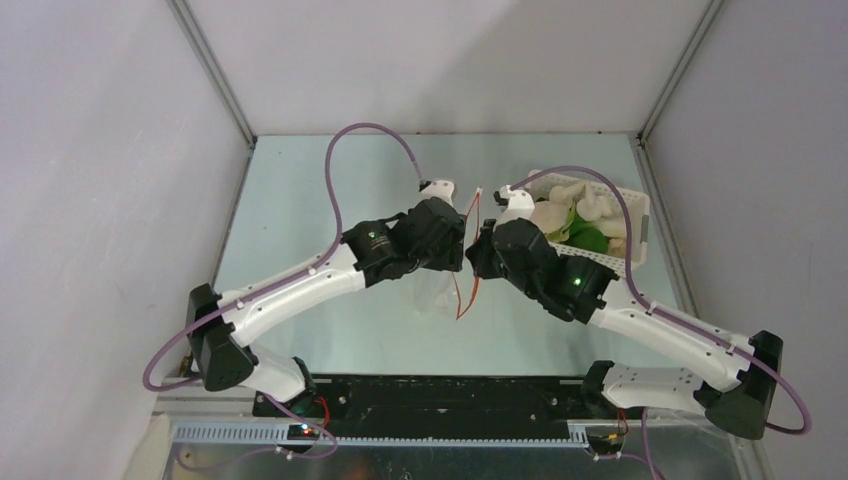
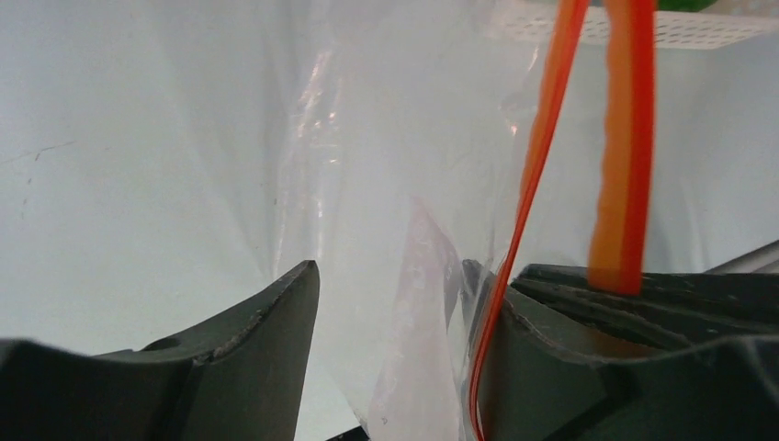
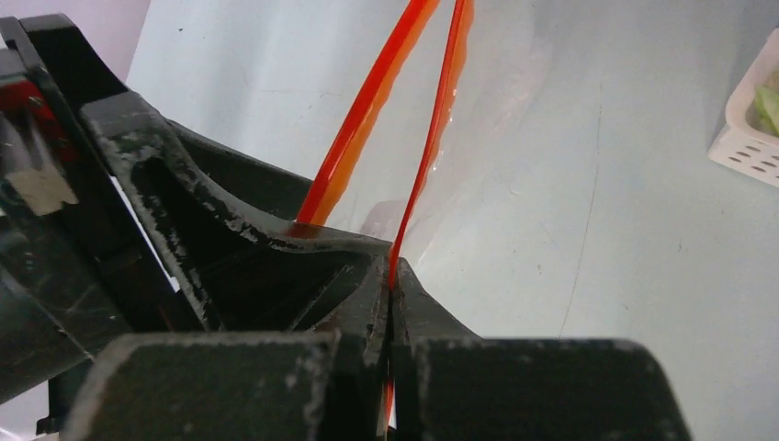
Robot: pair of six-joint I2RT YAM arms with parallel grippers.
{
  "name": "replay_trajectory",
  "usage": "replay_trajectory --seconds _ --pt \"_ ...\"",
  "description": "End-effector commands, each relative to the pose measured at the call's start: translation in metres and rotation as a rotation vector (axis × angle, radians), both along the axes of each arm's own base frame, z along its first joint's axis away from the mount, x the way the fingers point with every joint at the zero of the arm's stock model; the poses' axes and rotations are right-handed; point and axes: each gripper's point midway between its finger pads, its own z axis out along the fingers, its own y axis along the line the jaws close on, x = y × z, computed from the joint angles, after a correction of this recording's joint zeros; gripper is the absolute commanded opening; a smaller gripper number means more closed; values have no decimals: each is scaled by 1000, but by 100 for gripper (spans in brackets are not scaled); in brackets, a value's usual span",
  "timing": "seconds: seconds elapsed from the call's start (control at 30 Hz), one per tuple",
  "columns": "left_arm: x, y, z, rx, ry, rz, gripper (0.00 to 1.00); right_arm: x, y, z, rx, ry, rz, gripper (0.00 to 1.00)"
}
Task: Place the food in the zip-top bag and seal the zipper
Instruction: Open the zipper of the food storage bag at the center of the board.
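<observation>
The clear zip-top bag (image 1: 440,290) hangs between my two grippers over the middle of the table. My right gripper (image 3: 392,266) is shut on one side of its orange-red zipper (image 3: 436,119); the strip's other side runs up beside it. My left gripper (image 2: 395,276) stands open, with the crinkly bag film (image 2: 386,184) loose between its fingers and the zipper (image 2: 537,156) lying against the right finger. The food (image 1: 560,205), cream bulbs and green leafy pieces (image 1: 585,235), lies in the white basket behind the right arm.
The white perforated basket (image 1: 640,215) stands at the back right near the wall, and its edge shows in the right wrist view (image 3: 749,138). Grey walls enclose the table on three sides. Purple cables loop over both arms.
</observation>
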Motion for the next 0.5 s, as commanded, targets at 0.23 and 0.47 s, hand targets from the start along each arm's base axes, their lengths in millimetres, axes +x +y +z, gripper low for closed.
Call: replay_trajectory --seconds 0.23,0.47 --pt "13 40 14 167 -90 176 24 0 -30 15 -48 -27 -93 0" --pt "20 99 26 334 -173 354 6 -1 -94 -20 -193 65 -231 0"
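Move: The left hand's open fingers straddle the near-side orange zipper lip, about 2 cm to the right of their midpoint and 1 cm back, level in height. The other lip, about 4 cm to the left hand's right and 1 cm back, is already pinched in the shut right fingers; from that hand the left lip lies about 2 cm left. The food basket lies about 14 cm ahead of the right hand, 22 cm to its right and 18 cm below. The left fingers close on the left zipper lip and pinch it while that hand pulls about 5 cm left, edging slightly forward and turning some 20 degrees, counter-clockwise with its left side rising. The right fingers keep their pinch on the other lip and draw it about 5 cm right, sinking a little, so the hands move away from each other, faster towards the end. ##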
